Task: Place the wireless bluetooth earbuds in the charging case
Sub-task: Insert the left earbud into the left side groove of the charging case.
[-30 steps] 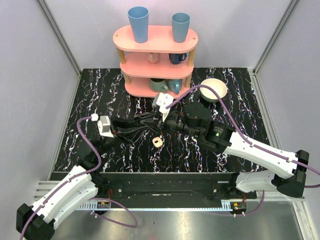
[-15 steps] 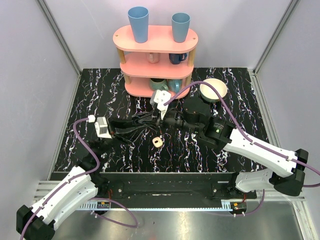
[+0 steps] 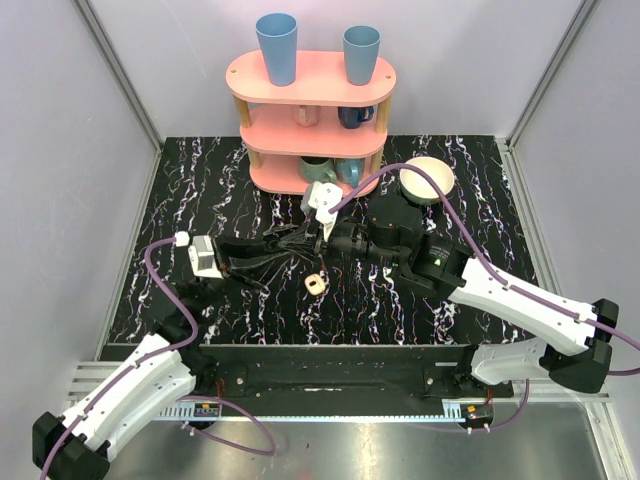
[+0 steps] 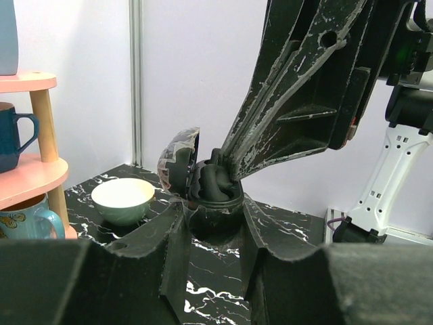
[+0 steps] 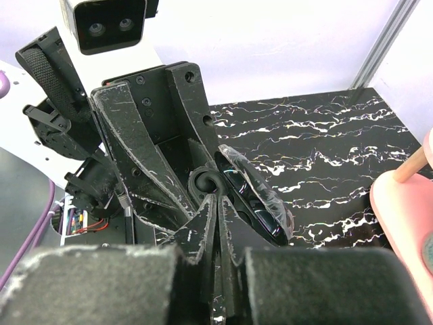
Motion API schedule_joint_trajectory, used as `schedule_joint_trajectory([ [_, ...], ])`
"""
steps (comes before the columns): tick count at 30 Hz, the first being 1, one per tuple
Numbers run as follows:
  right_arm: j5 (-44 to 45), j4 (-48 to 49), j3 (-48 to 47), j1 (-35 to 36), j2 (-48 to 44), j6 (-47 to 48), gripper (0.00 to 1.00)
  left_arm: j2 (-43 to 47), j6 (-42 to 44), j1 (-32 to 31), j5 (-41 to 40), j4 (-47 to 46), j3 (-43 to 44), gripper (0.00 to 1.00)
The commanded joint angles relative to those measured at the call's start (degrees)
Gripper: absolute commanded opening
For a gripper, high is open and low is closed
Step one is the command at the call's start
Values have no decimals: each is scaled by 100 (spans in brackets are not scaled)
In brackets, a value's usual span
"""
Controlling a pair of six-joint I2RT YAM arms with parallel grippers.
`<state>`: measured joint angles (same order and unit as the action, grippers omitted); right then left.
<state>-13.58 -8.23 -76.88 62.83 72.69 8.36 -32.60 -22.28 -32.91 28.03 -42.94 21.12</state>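
Note:
My left gripper point(image 4: 211, 227) is shut on the charging case point(image 4: 213, 215), which here is a black round case held above the table with its glossy lid point(image 4: 177, 157) flipped open. Black wireless bluetooth earbuds point(image 4: 215, 183) sit in its hollow. My right gripper point(image 5: 218, 202) comes down from above with its jaws pinched together, and its tips rest against an earbud point(image 5: 206, 181) beside the lid point(image 5: 256, 196). I see nothing between those tips. From above, both grippers meet at the case point(image 3: 308, 247) mid-table.
A small cream object with darker hollows point(image 3: 315, 284) lies on the marbled table just in front of the grippers. A pink shelf point(image 3: 310, 120) with cups stands at the back. A cream bowl point(image 3: 427, 178) sits to its right, close behind my right arm.
My right gripper's jaws have narrowed to nearly touching at the case. Both arms have drifted slightly to the left, and the left gripper still holds the case.

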Motion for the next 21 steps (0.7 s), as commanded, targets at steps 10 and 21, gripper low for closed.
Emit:
schedule_joint_trajectory([
  [10,-286,-584,-64,107,88,25,29,61,154,-23,-131,-567,111,0],
  [21,198,162,94,116,-52,-62,38,131,180,-23,-96,-408,-91,0],
])
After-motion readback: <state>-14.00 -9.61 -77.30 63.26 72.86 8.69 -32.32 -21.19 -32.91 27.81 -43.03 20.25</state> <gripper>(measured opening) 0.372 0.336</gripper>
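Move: The earbud sits in the case's groove right at my right hand's closed fingertips, about 2 cm to the left and 1 cm lower. From my left hand it is roughly 3 cm to the right, 2 cm up and 1 cm ahead. Counted from the right hand, the charging case body is about 3 cm to the left, 1 cm ahead and 2 cm lower, and its open lid stands some 3 cm ahead and 3 cm to the left, about level in height. My right hand stays at the earbud and, after a brief hold, spreads its nearly shut fingers to a bit over a third open, easing back barely half a centimetre with the wrist held. The rear finger swings clear towards the back of the case while the front fingertip remains close beside the earbud. My left hand keeps its grip on the charging case, sinking about half a centimetre late on. ##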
